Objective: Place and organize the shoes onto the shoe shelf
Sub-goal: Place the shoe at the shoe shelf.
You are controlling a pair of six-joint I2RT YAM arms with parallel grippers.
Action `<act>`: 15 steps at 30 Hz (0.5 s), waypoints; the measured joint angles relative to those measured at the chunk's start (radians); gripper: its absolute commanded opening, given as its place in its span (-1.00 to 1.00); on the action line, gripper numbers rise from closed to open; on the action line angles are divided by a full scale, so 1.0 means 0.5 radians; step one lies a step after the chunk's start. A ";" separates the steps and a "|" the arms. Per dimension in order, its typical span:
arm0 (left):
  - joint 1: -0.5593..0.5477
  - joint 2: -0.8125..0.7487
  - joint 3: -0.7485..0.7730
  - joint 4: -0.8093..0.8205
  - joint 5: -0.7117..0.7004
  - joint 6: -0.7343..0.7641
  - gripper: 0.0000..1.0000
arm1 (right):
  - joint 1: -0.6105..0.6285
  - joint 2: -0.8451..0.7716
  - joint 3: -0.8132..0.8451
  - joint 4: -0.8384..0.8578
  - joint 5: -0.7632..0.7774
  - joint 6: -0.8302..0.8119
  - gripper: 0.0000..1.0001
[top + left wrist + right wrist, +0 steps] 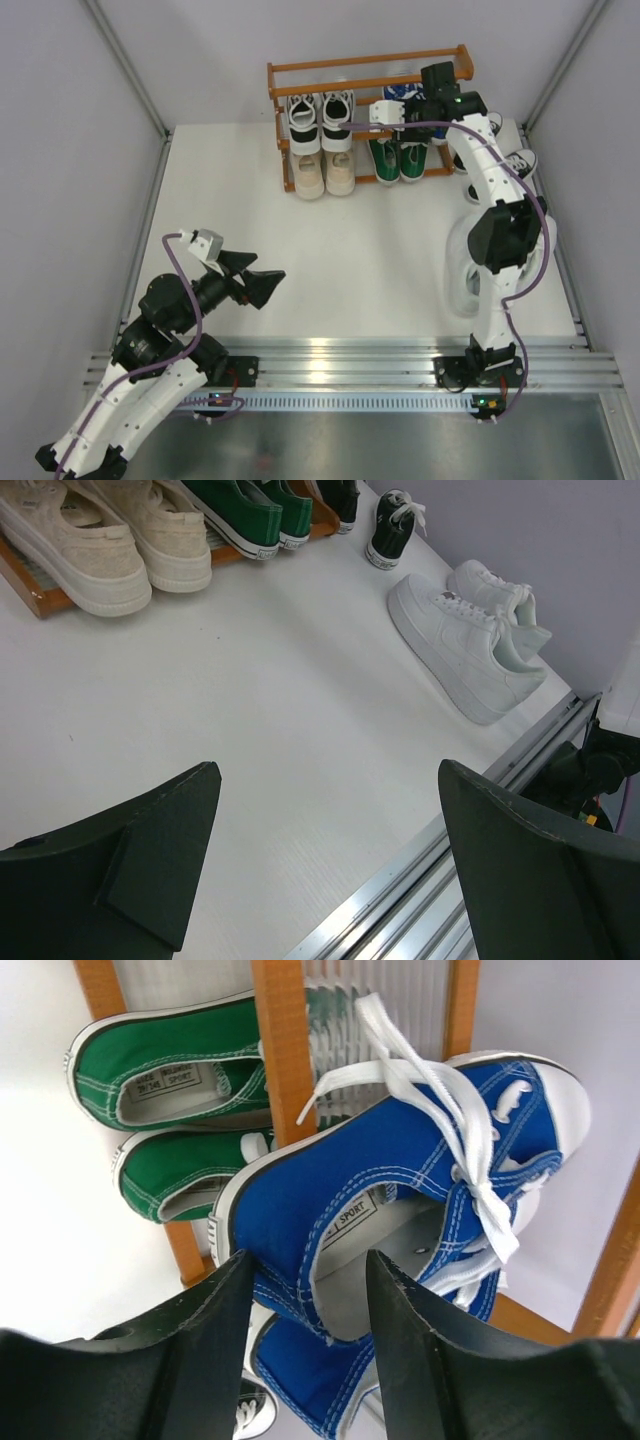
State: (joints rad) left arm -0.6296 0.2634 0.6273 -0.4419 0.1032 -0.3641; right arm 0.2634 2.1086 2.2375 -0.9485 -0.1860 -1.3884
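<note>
The shoe shelf [370,65] stands at the back of the table. Black-and-white shoes [320,118] sit on its middle tier, with beige shoes [325,172] and green shoes [398,160] on the lowest. My right gripper [308,1260] is open astride the heel wall of a blue shoe [380,1160], one finger outside and one inside with a gap. This shoe rests tilted on the shelf bars [285,1050], and a second blue shoe [310,1380] lies beside it. My left gripper [328,770] hangs open and empty over the near left of the table.
A pair of white shoes [460,640] lies on the table at the right, partly behind the right arm [495,235]. A black shoe [390,530] stands right of the shelf, near the wall. The metal rail [330,360] marks the table's near edge.
</note>
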 measured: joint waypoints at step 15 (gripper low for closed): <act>0.000 -0.025 -0.002 -0.001 -0.030 0.000 0.91 | 0.000 -0.017 -0.077 0.091 -0.021 0.291 -0.65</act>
State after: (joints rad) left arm -0.6296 0.2508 0.6262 -0.4423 0.0883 -0.3641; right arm 0.2634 2.1002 2.1990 -0.9031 -0.1967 -1.2430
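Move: The right hand is right at the heel of the left-hand blue shoe on the upper tier, the shoe's middle some 9 cm ahead, 4 cm left and a little below. Its blue mate is about 8 cm ahead and 5 cm to the right of the hand. The green pair sits on the tier beneath, roughly 3 cm ahead, 8 cm left and 15 cm down. From the idle left hand, the shoe lies about 46 cm ahead, 38 cm right, slightly lower. The right fingers, half open across the blue shoe's heel collar, one behind the heel and one over the opening, come together on the collar and pinch it. The hand hardly travels: a tiny lift, then it sinks about 1 cm while the wrist turns some 10 degrees, partly clockwise and partly raising its left side. ##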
